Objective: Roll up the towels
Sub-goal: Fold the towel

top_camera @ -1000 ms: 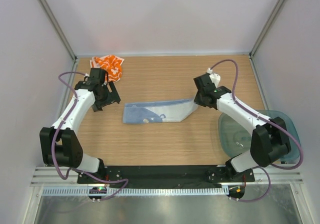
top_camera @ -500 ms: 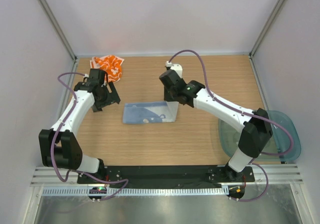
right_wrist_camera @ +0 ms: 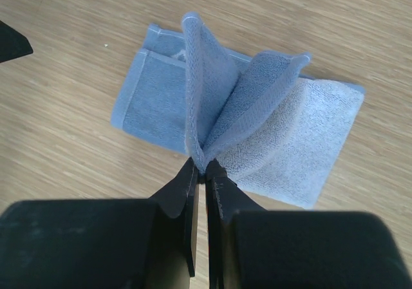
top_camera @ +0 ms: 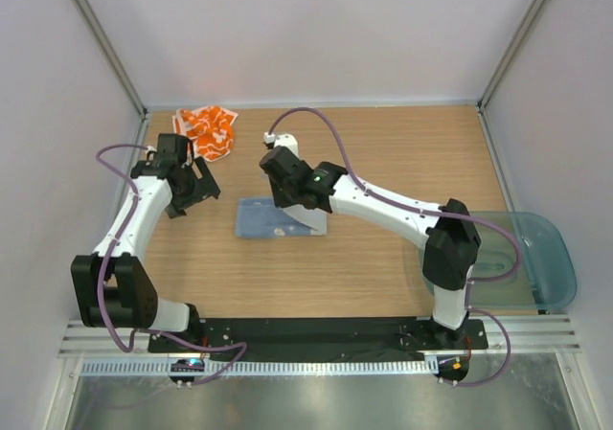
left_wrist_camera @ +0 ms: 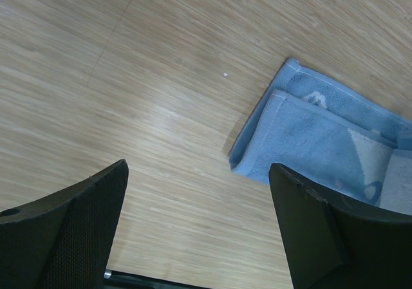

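Note:
The pale grey-blue towel (top_camera: 261, 219) lies folded on the wooden table at centre-left. My right gripper (top_camera: 295, 203) reaches across over it, shut on a pinched fold of its cloth, which stands up off the flat part. In the right wrist view the fingertips (right_wrist_camera: 205, 167) nip that raised fold of the towel (right_wrist_camera: 151, 102). My left gripper (top_camera: 196, 192) hovers open just left of the towel, with only bare table between its fingers (left_wrist_camera: 198, 173); the towel's left end (left_wrist_camera: 322, 134) lies ahead of it. The orange-patterned white towel (top_camera: 206, 126) sits crumpled at the back left corner.
A translucent teal tray (top_camera: 551, 258) stands at the right edge of the table, behind the right arm's elbow. Pale walls with metal posts close in the left, back and right sides. The right arm stretches across the middle of the table.
My right gripper has swept left with the towel's right end, folding the long strip over itself into a shorter stack. The left gripper has drawn back slightly to the left.

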Motion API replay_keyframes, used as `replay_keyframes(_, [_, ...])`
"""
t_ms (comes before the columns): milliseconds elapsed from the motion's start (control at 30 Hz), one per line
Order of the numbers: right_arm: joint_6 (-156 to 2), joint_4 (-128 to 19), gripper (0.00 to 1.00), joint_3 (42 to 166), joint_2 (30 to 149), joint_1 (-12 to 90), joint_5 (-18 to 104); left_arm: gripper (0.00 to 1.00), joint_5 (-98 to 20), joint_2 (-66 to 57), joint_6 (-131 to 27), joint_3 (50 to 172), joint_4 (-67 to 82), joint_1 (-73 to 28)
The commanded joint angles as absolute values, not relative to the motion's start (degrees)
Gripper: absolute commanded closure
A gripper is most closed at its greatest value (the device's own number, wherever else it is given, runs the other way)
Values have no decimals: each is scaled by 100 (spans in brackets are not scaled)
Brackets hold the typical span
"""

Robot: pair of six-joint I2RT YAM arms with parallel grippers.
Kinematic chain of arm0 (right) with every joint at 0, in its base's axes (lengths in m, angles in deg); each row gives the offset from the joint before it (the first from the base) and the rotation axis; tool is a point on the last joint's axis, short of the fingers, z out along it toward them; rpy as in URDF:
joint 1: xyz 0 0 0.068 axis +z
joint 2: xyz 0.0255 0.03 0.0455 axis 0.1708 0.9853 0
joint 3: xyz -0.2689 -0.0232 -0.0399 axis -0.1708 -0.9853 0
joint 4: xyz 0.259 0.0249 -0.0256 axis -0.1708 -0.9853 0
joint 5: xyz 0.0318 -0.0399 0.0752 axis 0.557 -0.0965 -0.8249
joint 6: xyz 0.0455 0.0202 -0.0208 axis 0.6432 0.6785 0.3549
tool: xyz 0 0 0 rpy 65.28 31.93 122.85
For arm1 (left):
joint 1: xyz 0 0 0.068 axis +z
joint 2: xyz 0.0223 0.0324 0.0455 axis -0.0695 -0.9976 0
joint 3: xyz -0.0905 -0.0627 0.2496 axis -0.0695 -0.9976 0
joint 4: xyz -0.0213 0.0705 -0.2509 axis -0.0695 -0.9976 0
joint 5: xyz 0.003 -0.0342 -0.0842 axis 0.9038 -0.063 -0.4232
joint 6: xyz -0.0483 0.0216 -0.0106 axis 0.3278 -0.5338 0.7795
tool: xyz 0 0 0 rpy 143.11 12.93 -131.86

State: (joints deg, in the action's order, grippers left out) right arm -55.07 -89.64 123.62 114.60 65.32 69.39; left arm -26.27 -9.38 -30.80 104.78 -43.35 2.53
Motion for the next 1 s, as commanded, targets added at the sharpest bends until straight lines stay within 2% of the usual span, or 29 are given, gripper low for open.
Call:
replay_keyframes(0, [-5559,-8916,99,12759,11635,6634,6974,9,-2696,-793,-3046,10455,-4258,302])
replay_keyframes(700, [-5181,-8266,98,13216,13445,7135,6614,9,-2643,-819,-3028,10437,-4293,372])
replay_keyframes(767, [-5155,-8152,91,13233,13603,7153,6561,9,-2634,-810,-3028,10429,-4293,372])
replay_keyframes(800, [-5146,-8117,80,13233,13639,7153,6544,9,-2625,-819,-3028,10429,-4293,372])
replay_keyframes(833, [-5128,-8038,73,13225,13666,7153,6517,9,-2625,-819,-3028,10420,-4293,372])
replay_keyframes(967, [-5146,-7985,54,13312,13614,7144,6403,9,-2608,-828,-3028,10420,-4293,372])
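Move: The right gripper holds the free end of the blue towel, raised over the towel's flat part. The near corner of the towel's left end lies about 12 cm to its left, 3 cm back and some 17 cm below. The right-hand fold lies about 9 cm to its right, nearly level with it. The orange towel is some 27 cm ahead and 21 cm left. From the idle left gripper, that near-left corner lies about 9 cm right, 3 cm back and 12 cm below. Bring the right gripper down some 15 cm and about 8 cm to the left, drawing back a little, so that the held towel end goes over to the near corner of the left end; sink faster in the second half. Tip the fingers about 10 degrees more steeply downward, then, once low over the lower layer, part them to somewhat under half open. ##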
